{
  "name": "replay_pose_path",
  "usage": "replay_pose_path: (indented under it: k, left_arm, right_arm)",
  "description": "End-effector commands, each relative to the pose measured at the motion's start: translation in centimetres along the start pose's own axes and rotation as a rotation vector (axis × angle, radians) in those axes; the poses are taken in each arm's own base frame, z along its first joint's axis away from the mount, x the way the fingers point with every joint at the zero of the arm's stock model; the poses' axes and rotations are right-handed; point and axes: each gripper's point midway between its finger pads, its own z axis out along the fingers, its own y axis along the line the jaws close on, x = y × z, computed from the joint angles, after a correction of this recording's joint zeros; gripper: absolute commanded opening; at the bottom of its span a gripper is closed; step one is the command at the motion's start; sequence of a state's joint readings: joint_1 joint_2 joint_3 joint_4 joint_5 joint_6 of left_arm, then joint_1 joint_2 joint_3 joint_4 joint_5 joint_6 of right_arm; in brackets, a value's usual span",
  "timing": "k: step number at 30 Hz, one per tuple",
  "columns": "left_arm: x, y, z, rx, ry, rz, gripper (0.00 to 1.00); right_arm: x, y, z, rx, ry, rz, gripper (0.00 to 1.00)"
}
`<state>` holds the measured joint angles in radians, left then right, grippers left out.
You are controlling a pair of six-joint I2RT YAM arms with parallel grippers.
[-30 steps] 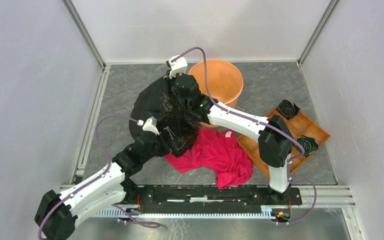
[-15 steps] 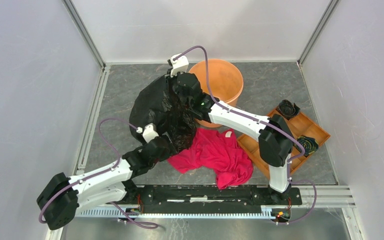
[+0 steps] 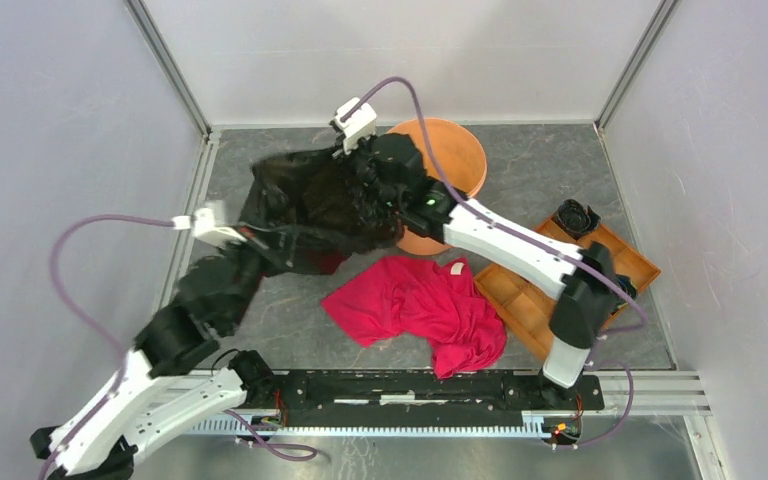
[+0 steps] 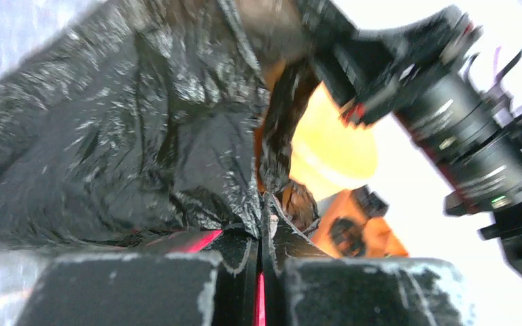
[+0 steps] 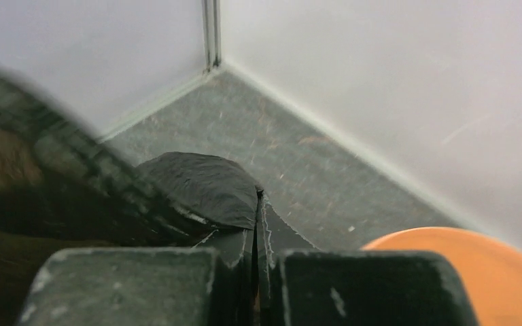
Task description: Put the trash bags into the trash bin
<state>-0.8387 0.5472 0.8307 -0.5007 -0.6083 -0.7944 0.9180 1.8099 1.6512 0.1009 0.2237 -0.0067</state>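
The black trash bag [image 3: 305, 205] hangs stretched between my two grippers, left of the pale-orange trash bin [image 3: 460, 150]. My left gripper [image 3: 257, 240] is shut on the bag's left edge. In the left wrist view its tips [image 4: 262, 207] pinch the glossy film [image 4: 109, 136], with the bin [image 4: 329, 149] behind. My right gripper [image 3: 363, 168] is shut on the bag's far edge beside the bin's rim. In the right wrist view its tips [image 5: 258, 200] clamp dark film [image 5: 204, 187], and the bin [image 5: 462, 265] shows at the lower right.
A red cloth [image 3: 420, 305] lies crumpled on the floor in front of the bin. A brown compartment tray [image 3: 545, 300] at the right holds two rolled black bundles [image 3: 577, 216] [image 3: 615, 288]. Walls enclose the grey floor on three sides.
The left gripper closed on the bag and swung left, away from the red cloth, pulling the bag out wide. The right gripper rose slightly.
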Motion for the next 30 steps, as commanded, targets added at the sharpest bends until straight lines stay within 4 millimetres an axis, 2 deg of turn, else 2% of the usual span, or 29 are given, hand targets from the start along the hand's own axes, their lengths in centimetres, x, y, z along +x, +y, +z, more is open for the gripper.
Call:
replay_pose_path:
  k: [1, 3, 7, 11, 14, 16, 18, 23, 27, 30]
  left_arm:
    - [-8.6, -4.6, -3.3, 0.139, -0.154, 0.183, 0.02]
    - [-11.4, -8.1, -3.8, 0.217, -0.179, 0.234, 0.02]
    - [-14.5, -16.1, -2.6, 0.381, -0.182, 0.338, 0.02]
    - [-17.2, -22.6, -1.0, 0.472, -0.206, 0.335, 0.02]
    - [-18.7, -26.0, 0.7, 0.485, -0.218, 0.323, 0.02]
    - [-17.9, -27.3, 2.5, 0.49, -0.196, 0.328, 0.02]
    - [-17.7, -28.6, 3.2, 0.515, -0.19, 0.319, 0.02]
    - [-17.4, -29.8, 5.4, 0.546, -0.184, 0.275, 0.02]
    - [-16.4, -30.4, 8.0, 0.609, -0.128, 0.232, 0.02]
    - [-15.1, -32.2, 8.4, 0.735, -0.066, 0.21, 0.02]
  right_arm:
    - [-14.1, -3.9, -7.9, 0.055, -0.261, -0.101, 0.0]
    - [-17.3, -6.2, -11.0, 0.138, -0.312, -0.132, 0.01]
    - [-21.7, -9.8, -16.5, 0.268, -0.39, -0.167, 0.0]
    - [-24.4, -11.9, -20.5, 0.349, -0.453, -0.175, 0.01]
    - [-26.0, -13.3, -22.5, 0.405, -0.46, -0.165, 0.0]
    - [-27.0, -14.1, -23.6, 0.434, -0.475, -0.152, 0.0]
    - [-27.0, -14.8, -24.1, 0.465, -0.47, -0.15, 0.0]
    - [-25.5, -16.1, -23.3, 0.519, -0.369, -0.177, 0.0]
    - [-24.4, -17.1, -23.5, 0.556, -0.344, -0.184, 0.0]
    - [-23.9, -16.5, -22.4, 0.493, -0.351, -0.181, 0.0]
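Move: Both grippers already pinch the black trash bag by its rim, and the orange trash bin is where it goes. The bin lies about 18 cm to the right and 3 cm back of the right hand, its middle some 21 cm lower. The pink cloth is about 24 cm back, 17 cm right and 33 cm below that hand. From the left hand, the bin stands about 14 cm ahead and 24 cm right, 18 cm lower. The trash bag is swung up and carried over the bin by both arms, fingers staying shut on its rim. The right hand rises about 30 cm while sweeping 24 cm right and a little back; the left rises as far, then goes right and forward. Both tip upward and turn clockwise about 25 degrees, sinking slightly at the end. ##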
